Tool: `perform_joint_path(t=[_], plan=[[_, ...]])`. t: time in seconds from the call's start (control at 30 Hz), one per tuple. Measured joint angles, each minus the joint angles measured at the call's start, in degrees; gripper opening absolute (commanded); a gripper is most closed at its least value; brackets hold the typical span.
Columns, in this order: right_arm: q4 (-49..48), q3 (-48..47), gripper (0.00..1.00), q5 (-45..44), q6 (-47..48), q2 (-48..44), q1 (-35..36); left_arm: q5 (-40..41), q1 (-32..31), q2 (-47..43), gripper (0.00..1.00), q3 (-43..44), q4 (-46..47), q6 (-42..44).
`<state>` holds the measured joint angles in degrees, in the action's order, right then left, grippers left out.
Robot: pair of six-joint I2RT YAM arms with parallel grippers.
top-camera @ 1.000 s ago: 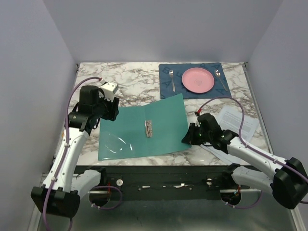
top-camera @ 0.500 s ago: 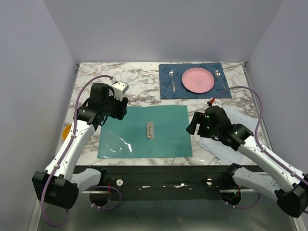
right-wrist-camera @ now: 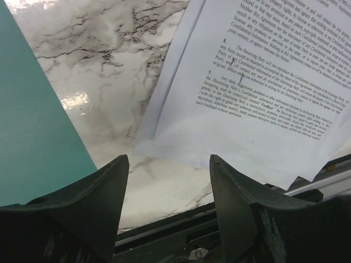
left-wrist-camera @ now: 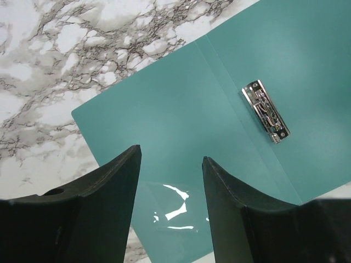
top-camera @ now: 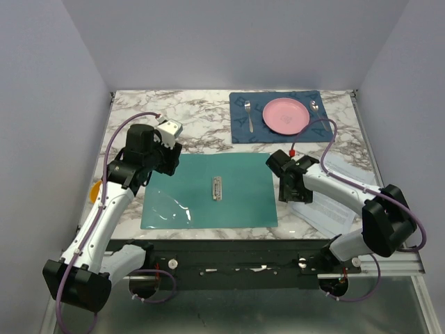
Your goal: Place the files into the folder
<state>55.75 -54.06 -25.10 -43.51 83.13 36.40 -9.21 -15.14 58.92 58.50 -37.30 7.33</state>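
Note:
The teal folder lies open and flat on the marble table, its metal clip at the middle and its clear sleeve on the left half. It also shows in the left wrist view. My left gripper is open and empty above the folder's far left corner. The files, white printed sheets, lie right of the folder, also in the right wrist view. My right gripper is open and empty over the near left corner of the sheets.
A dark blue placemat at the back right holds a pink plate, a fork and a spoon. An orange thing lies at the left table edge. The table's front edge shows in the right wrist view.
The folder's right cover has dropped flat and the folder now lies open. My right gripper has let go and swung toward the sheets. My left gripper shifted slightly at the far left corner.

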Motion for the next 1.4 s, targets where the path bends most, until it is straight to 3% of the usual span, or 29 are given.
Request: perform_joint_path(t=[0.63, 1.4], plan=[[-7.3, 3.9, 0.67, 2.5, -0.2, 5.7, 0.0, 1.4, 0.0, -0.9, 0.62, -2.2, 0.4, 1.2], [-8.3, 5.0, 0.3, 1.9, -2.1, 5.6, 0.0, 3.4, 0.0, -2.2, 0.61, -4.1, 1.2, 1.4]])
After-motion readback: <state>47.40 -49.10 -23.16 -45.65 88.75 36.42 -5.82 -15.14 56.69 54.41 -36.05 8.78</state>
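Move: The files' near-left corner lies almost under the right hand: about 1 cm back, 1 cm to its left and 6 cm down. The stack's middle is some 13 cm to the right and 5 cm ahead. The open folder's middle is roughly 28 cm to the hand's left and 7 cm ahead, its clip 25 cm left and also 7 cm ahead. From the left hand, the files' middle is about 54 cm right, 2 cm back and 21 cm down. The files' near-left corner is what the right hand comes down on: the hand sinks about 4 cm almost straight, with its fingers open and pointing down. Near the table it stops and stays, and the fingers close in around the corner to roughly half their starting gap, one fingertip coming to bear on the top sheet, without shutting. ##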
